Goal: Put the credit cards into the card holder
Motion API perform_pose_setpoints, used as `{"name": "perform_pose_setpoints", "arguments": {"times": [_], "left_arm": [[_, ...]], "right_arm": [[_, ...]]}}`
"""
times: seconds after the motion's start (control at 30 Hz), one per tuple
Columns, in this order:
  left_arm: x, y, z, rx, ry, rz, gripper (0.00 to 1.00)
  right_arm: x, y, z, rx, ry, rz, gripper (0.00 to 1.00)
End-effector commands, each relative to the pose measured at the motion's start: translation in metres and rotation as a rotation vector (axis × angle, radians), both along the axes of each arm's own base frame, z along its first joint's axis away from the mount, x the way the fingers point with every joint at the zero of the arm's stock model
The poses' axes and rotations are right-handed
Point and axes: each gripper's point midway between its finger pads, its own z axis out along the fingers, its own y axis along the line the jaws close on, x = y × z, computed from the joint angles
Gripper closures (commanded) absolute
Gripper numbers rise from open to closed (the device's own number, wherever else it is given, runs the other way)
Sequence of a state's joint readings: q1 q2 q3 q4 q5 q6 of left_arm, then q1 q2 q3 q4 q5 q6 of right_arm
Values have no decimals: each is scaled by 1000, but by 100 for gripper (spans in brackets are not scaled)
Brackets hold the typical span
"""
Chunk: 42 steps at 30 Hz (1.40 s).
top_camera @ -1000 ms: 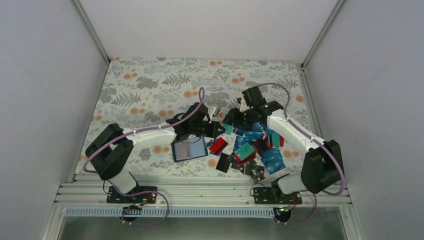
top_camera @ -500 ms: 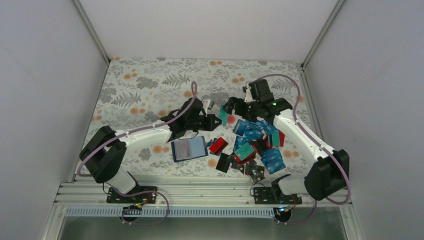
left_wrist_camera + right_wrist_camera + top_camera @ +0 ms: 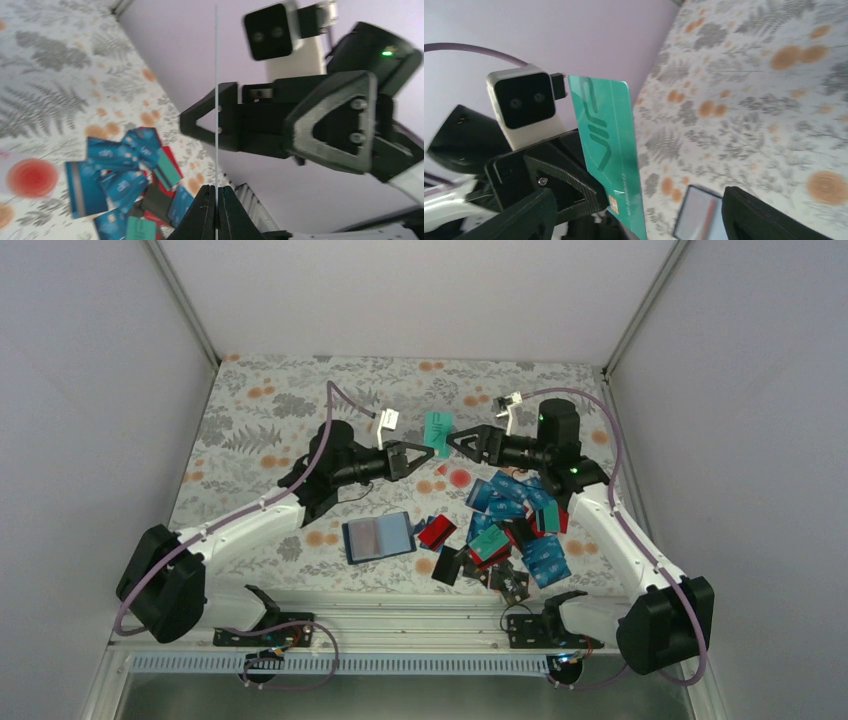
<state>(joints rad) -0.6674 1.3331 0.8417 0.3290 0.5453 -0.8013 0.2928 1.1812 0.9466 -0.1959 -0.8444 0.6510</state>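
Note:
My left gripper [image 3: 428, 450] is raised above the mat and shut on the lower edge of a teal credit card [image 3: 437, 426], which stands upright. In the left wrist view that card [image 3: 216, 75] shows edge-on as a thin line rising from the closed fingertips [image 3: 209, 210]. My right gripper [image 3: 458, 443] faces it at the same height, open and apart from the card. From the right wrist the teal card [image 3: 610, 145] stands just ahead of the wide jaws. The remaining credit cards [image 3: 510, 530] lie piled on the mat. The navy card holder [image 3: 378, 537] lies open to the pile's left.
A floral mat [image 3: 270, 420] covers the table, with white walls on three sides. An aluminium rail [image 3: 400, 625] runs along the near edge by the arm bases. Purple cables loop over both arms.
The right gripper has opened wider near the teal card, which the left gripper still holds alone. Both arms have risen and moved toward the back of the mat.

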Motion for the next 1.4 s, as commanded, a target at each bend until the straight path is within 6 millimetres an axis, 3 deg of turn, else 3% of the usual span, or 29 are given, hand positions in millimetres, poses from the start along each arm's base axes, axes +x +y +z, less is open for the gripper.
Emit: {"name": "perform_pose_setpoints", "arguments": {"times": [0.0,0.1,0.3,0.67,0.87,0.97,1.1,1.27,1.37], "left_arm": [[-18,0,45,-115,-98,-87,97],[-23,1,54,-134,-112,-99,98],[-33,1,60,-170,-144,-151,98],[-37,-3,56,-178,-130,-175,98],[-34,-4,42,-134,-96,-156,93],[-27,7,20,-25,-98,-65,86],[-21,35,-15,140,-72,82,72],[-21,82,-66,379,35,262,70],[-21,116,-90,524,94,387,70]], "right_arm": [[-23,12,32,116,-91,165,21],[-28,12,42,131,-121,184,32],[-39,14,60,165,-165,248,43],[-42,15,64,178,-160,273,94],[-39,15,59,154,-154,265,96],[-34,14,46,119,-122,238,96],[-33,14,19,94,-28,228,96],[-26,17,-36,-18,110,165,96],[-33,30,-71,-57,209,183,96]]}}
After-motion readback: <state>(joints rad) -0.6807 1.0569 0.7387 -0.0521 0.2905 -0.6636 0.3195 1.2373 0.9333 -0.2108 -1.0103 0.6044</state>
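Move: The teal card hangs in the air in the left fingers, which hold its near-left end; its middle is about 3 cm ahead of the left hand and 2 cm to its right. From the open right hand it lies about 3 cm left and 1 cm ahead, level. On the table some 26 cm below, the card holder is about 11 cm left and 3 cm back of the left hand, the red card 3 cm right, straight under, and the blue cards 17 cm right, 10 cm ahead. The teal card changes hands: both hands carry it up about 5 cm and 3 to 4 cm back while the right fingers close on its right edge, the right hand turning some 15 degrees counter-clockwise. The left fingers then open a little and let go, withdrawing about 6 cm left and 8 cm down; meanwhile the right keeps its pinch and sinks about 6 cm. ##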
